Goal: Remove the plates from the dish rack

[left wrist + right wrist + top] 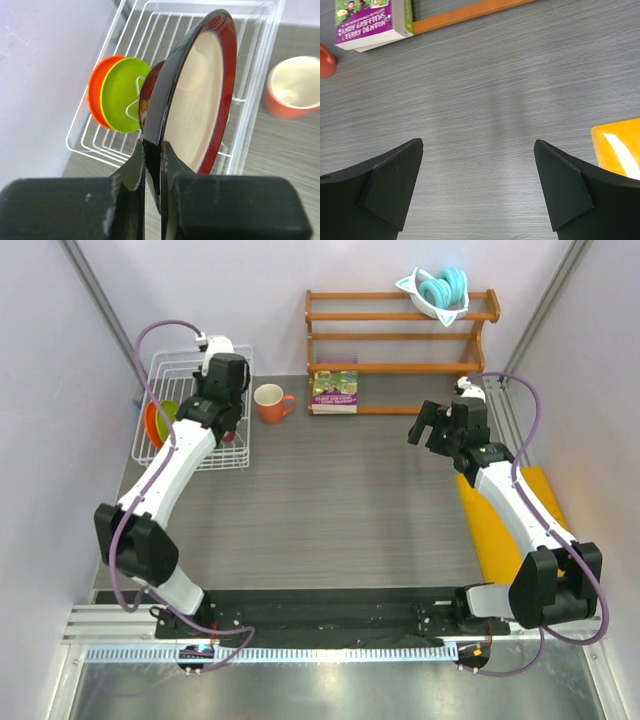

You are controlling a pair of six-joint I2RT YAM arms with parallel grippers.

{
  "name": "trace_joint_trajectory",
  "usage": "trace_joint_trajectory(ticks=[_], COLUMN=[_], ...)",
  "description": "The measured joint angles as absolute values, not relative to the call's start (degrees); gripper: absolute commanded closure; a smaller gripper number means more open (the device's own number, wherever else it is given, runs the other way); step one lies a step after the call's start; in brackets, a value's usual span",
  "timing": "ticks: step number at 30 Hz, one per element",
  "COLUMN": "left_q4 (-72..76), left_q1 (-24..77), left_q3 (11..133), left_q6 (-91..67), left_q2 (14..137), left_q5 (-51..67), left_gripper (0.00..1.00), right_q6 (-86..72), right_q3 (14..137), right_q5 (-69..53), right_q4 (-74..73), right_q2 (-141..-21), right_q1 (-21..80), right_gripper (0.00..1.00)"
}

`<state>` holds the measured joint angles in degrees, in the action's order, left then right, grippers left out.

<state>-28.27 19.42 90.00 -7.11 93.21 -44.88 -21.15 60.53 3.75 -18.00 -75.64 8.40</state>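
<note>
My left gripper (152,145) is shut on the rim of the dark red plate (200,100), which stands on edge with its cream side facing right, over the right part of the white wire dish rack (260,75). The lime green plate (120,95) and the orange plate (95,90) stand upright together in the slots at the rack's left end. From above, the left wrist covers the red plate over the dish rack (180,465), while the green plate (168,410) shows beside it. My right gripper (479,145) hangs open over bare table, and shows at the right (430,425) from above.
An orange mug (270,402) stands just right of the rack, with a book (334,392) beyond it. At the back, a wooden shelf (400,335) carries a white bowl with teal rings (438,290). A yellow mat (505,520) lies under the right arm.
</note>
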Motion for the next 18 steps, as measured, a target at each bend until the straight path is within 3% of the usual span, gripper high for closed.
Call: trace_joint_trajectory(ticks=[11,18], left_q4=[-34.7,-30.3], left_q1=[22.0,22.1], left_q3=[92.5,82.0], left_q6=[-16.7,-25.5], left_q2=[82.1,81.2], left_q5=[-27.0,-9.9], left_gripper=[1.00,1.00], right_q6=[-21.9,-22.3], right_q3=[60.4,59.4], right_q5=[-2.5,-8.8], right_q4=[-16.4,-13.5], right_q2=[-75.1,-74.5], right_q1=[8.4,8.4], right_gripper=[0.00,0.00])
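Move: Over the dish rack, the left hand already holds the red-rimmed plate by its edge. The open table it is being carried to lies about 22 cm to its right, 9 cm back and 28 cm below. The mug stands some 12 cm right of the hand, about level with it and 23 cm lower. The book is roughly 26 cm right and 3 cm ahead; the green plate is 10 cm left and 3 cm back. From the right hand, that open spot is about 27 cm left, 4 cm back and 19 cm down. Swinging the gripped plate out of the rack area, the left hand arcs about 12 cm right and 5 cm back, rising some 6 cm and then sinking to its starting height, while the wrist rolls its left side down about 35 degrees and turns clockwise. The right hand, fingers still wide open and empty, drifts about 4 cm left towards the plate, turning slightly counter-clockwise. ##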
